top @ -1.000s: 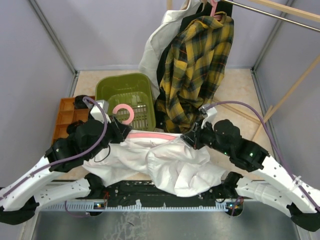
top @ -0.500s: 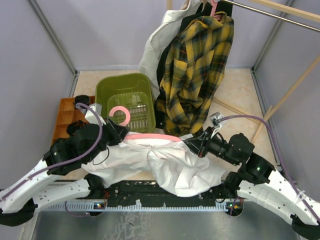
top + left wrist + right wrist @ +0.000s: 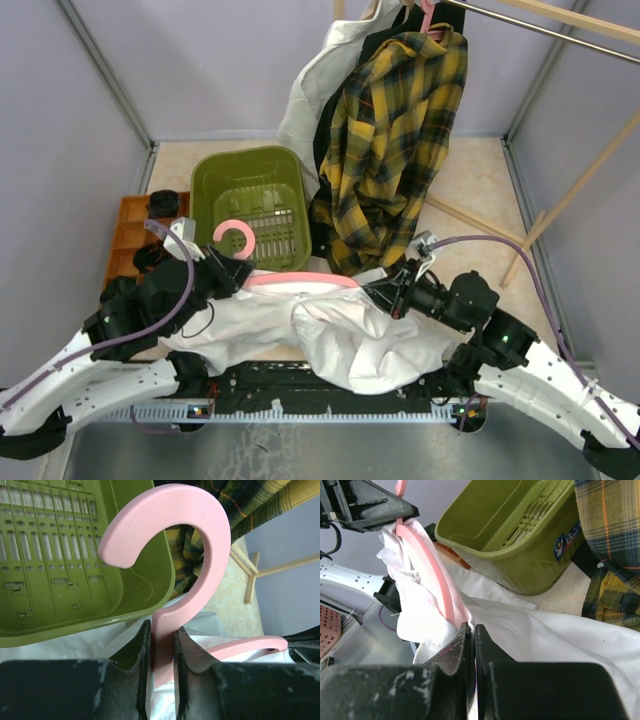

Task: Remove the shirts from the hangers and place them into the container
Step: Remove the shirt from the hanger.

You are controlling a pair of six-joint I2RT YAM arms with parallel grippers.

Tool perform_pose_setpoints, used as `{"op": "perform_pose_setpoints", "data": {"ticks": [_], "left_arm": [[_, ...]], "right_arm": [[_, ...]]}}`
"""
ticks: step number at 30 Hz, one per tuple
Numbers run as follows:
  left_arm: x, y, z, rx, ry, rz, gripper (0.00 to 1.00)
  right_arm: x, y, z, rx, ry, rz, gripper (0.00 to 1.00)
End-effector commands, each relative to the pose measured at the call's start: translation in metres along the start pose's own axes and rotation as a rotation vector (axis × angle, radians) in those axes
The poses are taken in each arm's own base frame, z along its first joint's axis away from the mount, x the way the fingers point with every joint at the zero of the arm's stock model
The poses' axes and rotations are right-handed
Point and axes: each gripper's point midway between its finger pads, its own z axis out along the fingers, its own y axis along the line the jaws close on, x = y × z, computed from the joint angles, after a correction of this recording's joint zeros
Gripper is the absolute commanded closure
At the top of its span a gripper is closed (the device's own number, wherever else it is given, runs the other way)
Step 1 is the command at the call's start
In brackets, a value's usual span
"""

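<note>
A white shirt (image 3: 350,340) lies bunched between the arm bases, still draped on a pink hanger (image 3: 300,280). My left gripper (image 3: 232,268) is shut on that hanger's neck (image 3: 162,630), just below the hook (image 3: 200,525), which stands over the near rim of the olive-green container (image 3: 215,180). My right gripper (image 3: 385,293) is shut on the white shirt's cloth (image 3: 560,640) at the hanger's far arm end (image 3: 427,575). A yellow-and-black plaid shirt (image 3: 400,130) hangs from another pink hanger (image 3: 428,15) at the back.
A cream shirt (image 3: 305,110) and a black one (image 3: 325,150) hang behind the plaid. An orange compartment tray (image 3: 130,230) sits left of the container. A metal rail (image 3: 540,25) crosses the top right and wooden poles (image 3: 580,190) lean at the right.
The left gripper drew the hanger slightly left and toward the near edge. The right arm folded back, its gripper dropping nearer while keeping the cloth.
</note>
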Motion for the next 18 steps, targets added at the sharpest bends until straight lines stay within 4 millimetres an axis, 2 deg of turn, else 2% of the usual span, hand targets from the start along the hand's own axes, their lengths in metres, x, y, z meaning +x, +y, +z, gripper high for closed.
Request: {"op": "perform_pose_setpoints", "data": {"ticks": [1, 7, 13, 15, 16, 17, 18], "left_arm": [[-0.074, -0.005, -0.015, 0.022, -0.321, -0.252, 1.00], [-0.075, -0.008, -0.016, 0.060, -0.330, -0.284, 1.00], [-0.084, -0.011, -0.020, 0.090, -0.373, -0.265, 1.00], [-0.081, -0.013, -0.018, 0.072, -0.347, -0.226, 1.00], [-0.079, -0.015, -0.016, 0.066, -0.332, -0.197, 1.00], [-0.076, -0.016, -0.014, 0.055, -0.315, -0.167, 1.00], [-0.076, -0.018, -0.012, 0.048, -0.302, -0.141, 1.00]], "right_arm": [[0.040, -0.019, -0.004, 0.035, 0.120, -0.024, 1.00], [0.038, -0.019, -0.002, -0.004, 0.038, -0.033, 0.98], [0.042, -0.016, -0.002, -0.066, -0.022, -0.062, 0.98], [0.035, -0.015, -0.006, -0.054, -0.019, -0.094, 0.89], [0.024, -0.014, -0.010, -0.031, -0.032, -0.102, 0.72], [0.012, -0.013, -0.014, -0.004, -0.051, -0.105, 0.62], [0.001, -0.011, -0.019, 0.008, -0.066, -0.126, 0.60]]}}
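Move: The left fingers already hold the pink hanger by its neck. The hanger's far shoulder end lies about 20 cm to their right and 1 cm back, roughly level. It sits about 3 cm left of the right fingers, which pinch the white shirt's edge there. From the right hand the shirt's bunched body hangs some 10 cm left, 10 cm back and 12 cm lower. The green container is about 14 cm ahead of the left hand, 4 cm to its left and 15 cm below. Downward and slightly back, the right hand draws the pinched shirt edge away from the hanger's shoulder end for about 4 cm, then opens its fingers part way and lets the cloth go. The left hand at first hardly moves, then rises about 4 cm, tipping its fingers up and rolling its left side down some 15 degrees while keeping its grip on the hanger's neck. ##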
